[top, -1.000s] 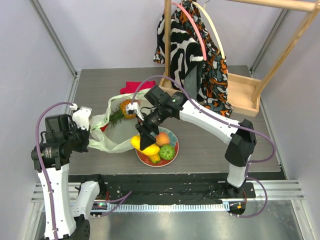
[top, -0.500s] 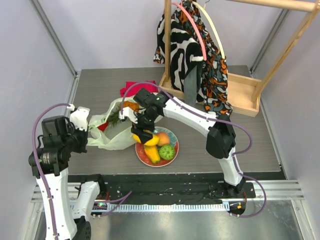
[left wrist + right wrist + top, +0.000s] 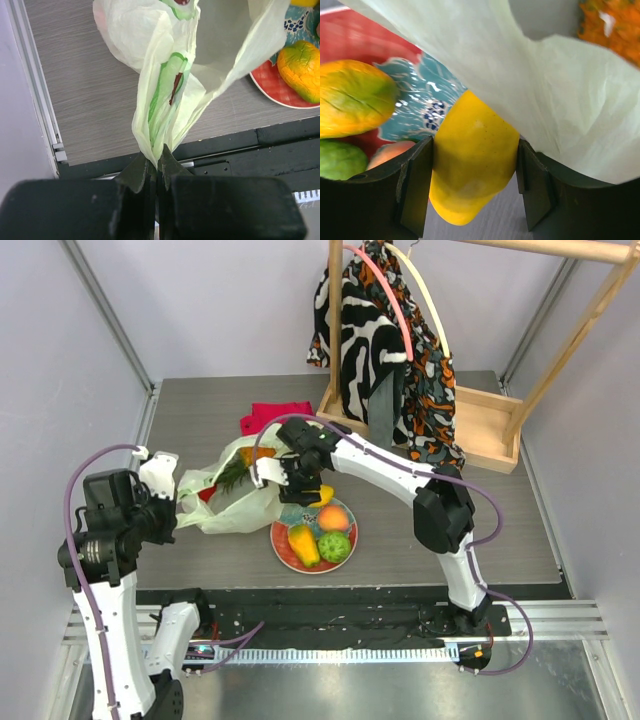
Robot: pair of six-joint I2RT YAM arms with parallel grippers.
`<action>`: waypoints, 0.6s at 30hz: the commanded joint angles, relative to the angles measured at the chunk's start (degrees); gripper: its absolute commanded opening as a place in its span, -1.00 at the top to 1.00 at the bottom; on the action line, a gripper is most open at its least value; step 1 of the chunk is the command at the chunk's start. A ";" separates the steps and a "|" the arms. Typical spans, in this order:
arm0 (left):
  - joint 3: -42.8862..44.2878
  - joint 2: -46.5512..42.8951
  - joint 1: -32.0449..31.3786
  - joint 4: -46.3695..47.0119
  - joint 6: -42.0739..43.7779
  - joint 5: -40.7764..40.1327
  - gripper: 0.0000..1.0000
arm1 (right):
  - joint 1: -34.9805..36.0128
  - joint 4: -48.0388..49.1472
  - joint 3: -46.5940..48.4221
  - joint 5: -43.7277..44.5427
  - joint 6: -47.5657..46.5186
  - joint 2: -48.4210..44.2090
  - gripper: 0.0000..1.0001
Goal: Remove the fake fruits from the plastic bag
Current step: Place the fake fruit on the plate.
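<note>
My left gripper [image 3: 159, 161] is shut on a bunched handle of the pale yellow-green plastic bag [image 3: 165, 100], holding it up at the table's near left [image 3: 176, 502]. The bag [image 3: 240, 502] lies slumped, with a pineapple [image 3: 245, 458] and something red [image 3: 208, 494] inside. My right gripper [image 3: 476, 192] is shut on a yellow lemon-like fruit [image 3: 472, 160] between the bag's wall [image 3: 530, 75] and the plate's [image 3: 300, 562] back edge. On the plate lie a mango [image 3: 303, 543], a green fruit [image 3: 335, 546] and a peach [image 3: 333, 519].
A red folded cloth [image 3: 272, 416] lies behind the bag. A wooden rack [image 3: 486, 432] with a patterned garment [image 3: 390, 350] on a hanger stands at the back right, close to my right arm's forearm.
My right gripper has carried the yellow fruit from over the plate's left side back to its far edge, by the bag. The bag has shifted and sagged. My left gripper has hardly moved.
</note>
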 commanded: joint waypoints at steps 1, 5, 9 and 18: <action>0.47 0.48 0.91 -1.96 -0.76 2.20 1.00 | -2.40 5.11 -0.17 2.15 -0.34 -3.05 0.46; -0.41 0.66 1.18 -1.61 -0.94 2.73 1.00 | -2.76 5.99 -2.62 1.19 -1.04 -3.66 0.43; -0.76 0.83 1.35 -1.35 -0.94 2.82 1.00 | -2.85 6.69 -7.45 -0.31 -3.85 -5.24 0.38; -1.46 0.92 2.06 -0.91 -1.03 2.82 1.00 | -2.84 7.66 -11.95 -1.98 -6.40 -5.69 0.25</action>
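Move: The right hand holds the yellow fruit above the far edge of the plate, whose middle lies some 7 cm back and about 9 cm below, neither left nor right. On the plate, the peach is about 4 cm back and 4 cm right of this hand, the green fruit 10 cm back and 5 cm right, and the papaya 9 cm back and 2 cm left. The plate lies roughly 28 cm right of the left hand, 6 cm ahead and 23 cm below. The right hand, still gripping the yellow fruit, slides forward about 3 cm and slightly right, away from the bag's mouth, then sinks some 4 cm while drawing back those 3 cm and going on right, to bring the fruit down at the plate's far right edge beside the peach; the wrist hardly turns and the fingers stay closed on the fruit. The left hand keeps its pinch on the gathered bag edge and stays almost in place, holding the bag back from the plate. ##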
